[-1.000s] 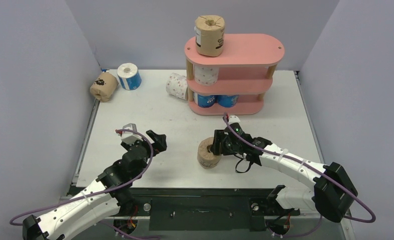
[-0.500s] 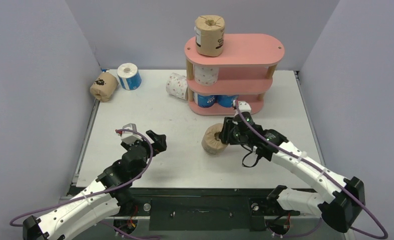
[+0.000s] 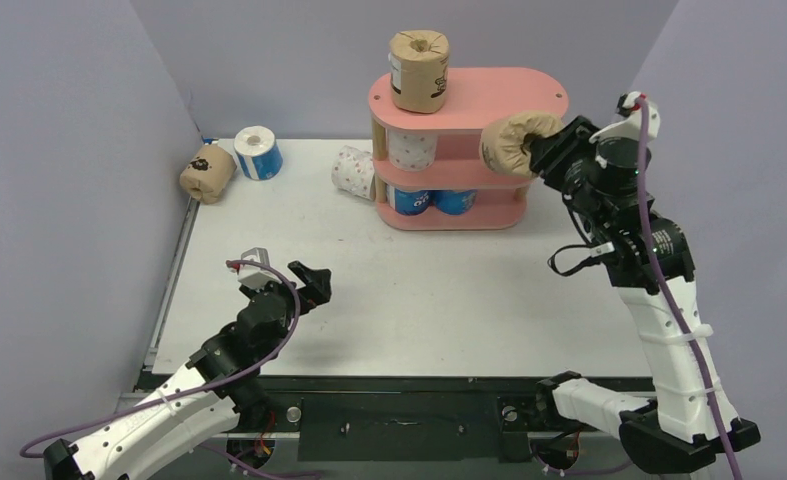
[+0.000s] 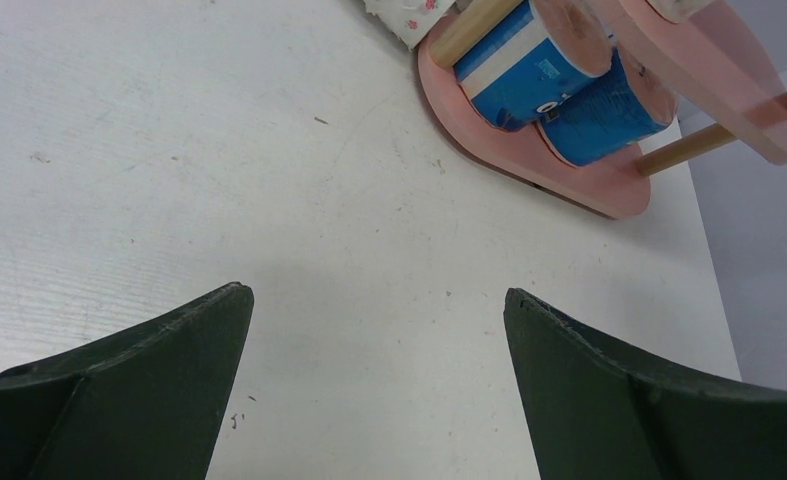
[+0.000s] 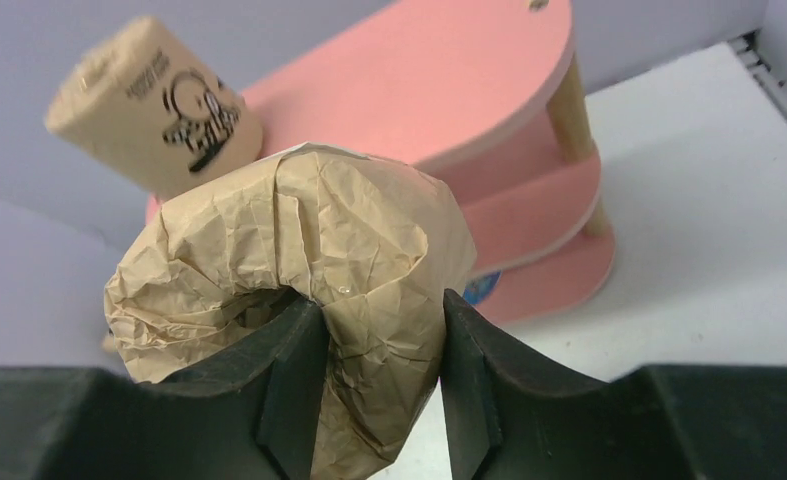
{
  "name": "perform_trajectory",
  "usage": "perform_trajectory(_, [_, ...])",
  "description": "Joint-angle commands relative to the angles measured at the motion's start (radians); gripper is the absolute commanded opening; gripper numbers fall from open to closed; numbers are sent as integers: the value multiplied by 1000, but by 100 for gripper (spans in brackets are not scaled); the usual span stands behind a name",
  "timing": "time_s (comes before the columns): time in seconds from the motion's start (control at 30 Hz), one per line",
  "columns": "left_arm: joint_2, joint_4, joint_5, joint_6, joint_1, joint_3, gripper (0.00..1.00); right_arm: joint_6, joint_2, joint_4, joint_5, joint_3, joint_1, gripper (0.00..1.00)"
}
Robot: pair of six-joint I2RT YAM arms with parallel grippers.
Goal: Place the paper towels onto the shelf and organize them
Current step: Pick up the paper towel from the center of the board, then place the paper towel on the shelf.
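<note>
The pink three-tier shelf (image 3: 499, 100) stands at the back of the table. A brown paper towel roll (image 3: 418, 70) stands upright on the left of its top board. The middle tier holds a white roll (image 3: 412, 150), and two blue rolls (image 3: 431, 201) lie on the bottom tier. My right gripper (image 3: 537, 150) is raised at the shelf's right end, shut on another brown roll (image 5: 369, 230). One finger is in the roll's core and the other is outside its wall. My left gripper (image 4: 377, 292) hangs open and empty over bare table.
A white roll with pink dots (image 3: 353, 171) leans against the shelf's left post. A brown roll (image 3: 207, 173) and a blue roll (image 3: 257, 152) lie at the table's back left corner. Grey walls enclose the table on three sides.
My right arm lifted the brown roll off the table's middle and carried it up and right to the shelf's right end. The left arm barely moved.
</note>
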Motion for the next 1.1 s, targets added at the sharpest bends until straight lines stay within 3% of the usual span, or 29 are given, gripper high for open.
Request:
perform_trajectory(0.0, [-6, -3, 39, -15, 7, 43, 97, 41, 115, 7, -1, 168, -52, 38])
perform_trajectory(0.33, [-17, -36, 88, -59, 6, 46, 97, 70, 346, -11, -17, 529, -60, 37])
perform_trajectory(1.07, [3, -29, 84, -110, 8, 10, 97, 105, 567, -15, -68, 716, -93, 38])
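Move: The brown paper towel roll is already pinched in the right hand; its goal, the empty right half of the shelf's top board, lies about 17 cm ahead, 5 cm left and 10 cm below that hand. The standing brown roll on that board is about 17 cm ahead, 18 left and 4 below; the patterned roll under it is about 16 ahead, 18 left and 21 below. From the left hand the empty spot is some 27 cm ahead, 33 right and 15 above. The brown roll, still pinched by its paper-covered wall, is lifted clear of the top board's edge and carried out over the board's empty right half: the right hand climbs about 7 cm while reaching forward, then keeps on forward as it sinks a couple of centimetres, some 13 cm forward in all. The wrist barely turns and the fingers keep their grip. ##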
